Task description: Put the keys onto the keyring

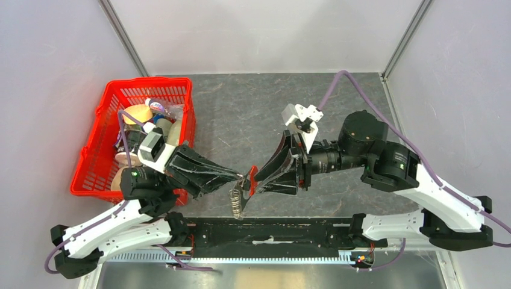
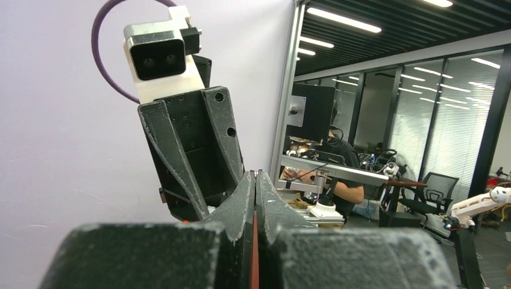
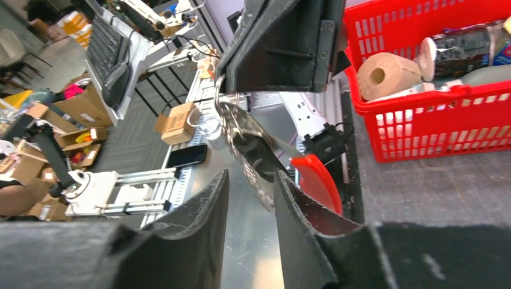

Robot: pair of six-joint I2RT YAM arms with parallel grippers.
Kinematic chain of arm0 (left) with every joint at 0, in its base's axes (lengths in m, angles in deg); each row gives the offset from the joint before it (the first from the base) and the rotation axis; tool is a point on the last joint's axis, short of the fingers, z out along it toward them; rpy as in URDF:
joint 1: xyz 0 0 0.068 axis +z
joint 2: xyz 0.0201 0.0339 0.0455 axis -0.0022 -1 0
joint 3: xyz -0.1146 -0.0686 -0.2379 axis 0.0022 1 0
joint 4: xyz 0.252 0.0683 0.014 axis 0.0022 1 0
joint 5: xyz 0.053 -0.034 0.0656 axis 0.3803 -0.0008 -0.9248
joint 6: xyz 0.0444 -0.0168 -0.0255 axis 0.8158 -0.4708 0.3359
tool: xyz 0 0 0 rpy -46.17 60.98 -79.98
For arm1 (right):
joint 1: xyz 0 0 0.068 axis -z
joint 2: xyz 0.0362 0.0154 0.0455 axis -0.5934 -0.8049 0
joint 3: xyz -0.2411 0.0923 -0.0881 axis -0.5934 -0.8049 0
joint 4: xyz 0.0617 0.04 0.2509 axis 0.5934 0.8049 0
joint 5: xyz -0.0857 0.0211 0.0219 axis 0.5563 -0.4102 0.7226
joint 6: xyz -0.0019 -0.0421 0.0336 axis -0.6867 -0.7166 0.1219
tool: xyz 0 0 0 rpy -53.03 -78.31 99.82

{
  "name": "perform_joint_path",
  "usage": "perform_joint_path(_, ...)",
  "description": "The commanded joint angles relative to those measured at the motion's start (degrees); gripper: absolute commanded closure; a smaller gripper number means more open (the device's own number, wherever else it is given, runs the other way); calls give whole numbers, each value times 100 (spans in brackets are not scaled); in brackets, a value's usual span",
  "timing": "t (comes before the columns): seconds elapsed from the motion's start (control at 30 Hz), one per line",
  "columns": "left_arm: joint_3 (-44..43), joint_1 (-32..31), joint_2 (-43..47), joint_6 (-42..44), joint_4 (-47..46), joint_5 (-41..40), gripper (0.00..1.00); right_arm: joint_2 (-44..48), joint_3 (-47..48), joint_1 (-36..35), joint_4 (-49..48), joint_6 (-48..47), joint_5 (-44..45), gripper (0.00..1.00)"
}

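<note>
My left gripper (image 1: 243,179) is shut on the end of the keyring's metal loop, and a thin red sliver (image 2: 255,253) shows between its closed jaws. The keyring's grey metal loop (image 1: 237,203) hangs below it over the table's near edge. In the right wrist view the loop (image 3: 238,129) dangles from the left gripper (image 3: 277,42), with the red strip (image 3: 316,180) beside it. The keys (image 3: 258,155), a small black fob with a silver tip, lie against the loop. My right gripper (image 3: 251,174) stands open just short of the loop, with nothing between its fingers.
A red basket (image 1: 150,84) holding a paper roll, cans and other items stands at the left of the table, behind the left arm. The black mounting rail (image 1: 271,232) runs along the near edge below both grippers. Grey walls close in the table.
</note>
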Motion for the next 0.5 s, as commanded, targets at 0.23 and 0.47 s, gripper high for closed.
perform_joint_path(0.23,95,3,116,106,93,-214,98,905,-279,-35,430,-173,823,46)
perform_joint_path(0.47,283,2,323,799,1395,-1112,98,1577,-1089,-35,480,20,1346,42)
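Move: The keyring sits in the left gripper's shut fingertips. From the opening right gripper, it is about 3 cm to the left, 1 cm ahead and 3 cm above. The hanging red piece is about 1 cm to the right gripper's left, level with it ahead and in height. The toothed metal plate hangs about 3 cm to the right gripper's left, 2 cm back and 1 cm below. Draw the right gripper straight out to the right by about 6 cm, away from the hanging metal plate and red piece, opening the already parted fingers wider and turning them about 10 degrees clockwise. Keep the left gripper shut on the keyring; after a brief pause, ease it down and forward some 2 cm each way. ##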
